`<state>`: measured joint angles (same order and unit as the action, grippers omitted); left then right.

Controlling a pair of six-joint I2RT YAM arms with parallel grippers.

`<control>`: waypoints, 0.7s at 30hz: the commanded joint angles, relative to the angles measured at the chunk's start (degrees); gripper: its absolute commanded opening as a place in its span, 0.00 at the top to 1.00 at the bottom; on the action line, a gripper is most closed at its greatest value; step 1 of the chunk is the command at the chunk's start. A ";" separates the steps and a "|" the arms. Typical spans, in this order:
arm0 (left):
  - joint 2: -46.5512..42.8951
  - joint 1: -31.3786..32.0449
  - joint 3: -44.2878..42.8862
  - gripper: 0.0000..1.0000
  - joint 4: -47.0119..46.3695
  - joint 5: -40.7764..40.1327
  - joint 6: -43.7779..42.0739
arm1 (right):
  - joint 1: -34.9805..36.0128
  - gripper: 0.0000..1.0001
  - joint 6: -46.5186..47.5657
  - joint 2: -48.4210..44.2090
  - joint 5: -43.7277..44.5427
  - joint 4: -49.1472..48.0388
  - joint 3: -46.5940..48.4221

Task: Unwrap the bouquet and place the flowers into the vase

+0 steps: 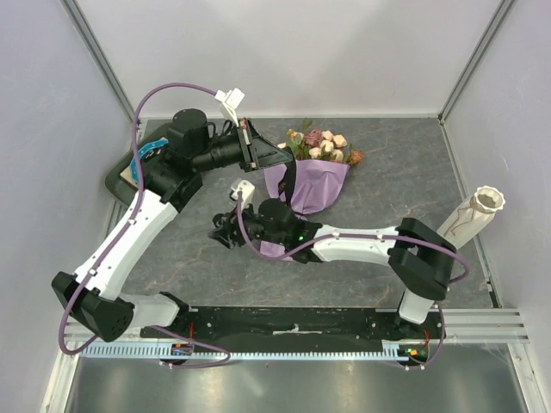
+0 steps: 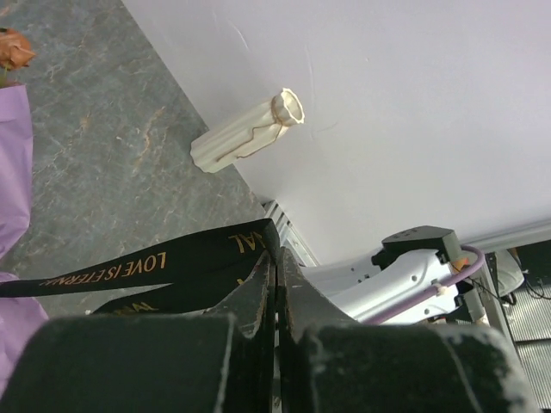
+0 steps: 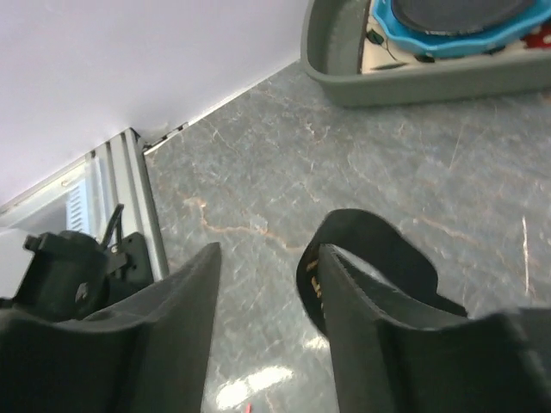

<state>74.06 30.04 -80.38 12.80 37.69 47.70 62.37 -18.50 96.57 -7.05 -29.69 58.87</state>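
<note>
The bouquet (image 1: 312,182) lies mid-table in its lilac paper cone, the flowers (image 1: 325,144) pointing to the back. My left gripper (image 1: 277,158) (image 2: 276,254) is at the cone's left edge, shut on the black ribbon (image 2: 129,271), whose gold lettering runs from the jaws toward the paper (image 2: 13,172). My right gripper (image 1: 219,231) (image 3: 269,249) sits low at the cone's near left, open, with a loop of the ribbon (image 3: 379,245) draped over one finger. The cream vase (image 1: 475,213) (image 2: 250,133) stands by the right wall.
A dark green tray (image 1: 119,179) (image 3: 413,82) with a blue-rimmed ring (image 3: 448,30) sits at the far left under the left arm. Walls close in on the left, back and right. A metal rail (image 1: 293,331) runs along the near edge.
</note>
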 commanded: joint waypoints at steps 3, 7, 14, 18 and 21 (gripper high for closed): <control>0.20 0.10 -2.68 0.98 3.46 3.18 -0.06 | 1.26 0.25 0.57 -1.45 6.70 0.95 1.44; 0.73 0.10 -1.36 0.98 4.43 3.00 -2.17 | 1.09 0.15 1.27 -11.04 8.89 7.68 -7.53; -1.89 0.11 4.35 0.98 4.43 2.91 -7.97 | 1.09 0.10 0.49 -30.72 16.35 22.64 -23.77; -6.46 0.28 12.16 0.98 3.29 2.13 -8.50 | -2.59 0.06 -4.94 -44.32 23.48 31.95 -27.58; -11.02 0.28 17.88 0.98 6.00 -3.75 -9.55 | -10.93 0.03 -6.89 -48.49 20.95 34.53 -28.11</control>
<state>69.71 30.06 -67.72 16.91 37.76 42.22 58.72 -21.10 53.21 10.81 -1.45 31.22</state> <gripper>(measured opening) 0.026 0.957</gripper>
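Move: The right hand, already letting a black ribbon tail go, has the ribbon knot about 15 cm ahead, 19 cm to its right and 17 cm below; the wrap's lower end is about 4 cm ahead and 14 cm right, at table level, and the flowers some 20 cm farther out than the knot and 5 cm to its right. From the left hand, pinching the other tail high up, that knot lies about 12 cm ahead, 4 cm right and 36 cm below. The ribbon tail comes free of the right fingers as they go on opening from nearly half to almost wide; after a small nudge left, that hand swings about 20 cm right towards the bouquet's knot, sinking slightly and turning some 20 degrees clockwise. The left hand keeps its pinch on the other tail and, after a brief wait, lowers it about 8 cm, its fingers staying shut. ##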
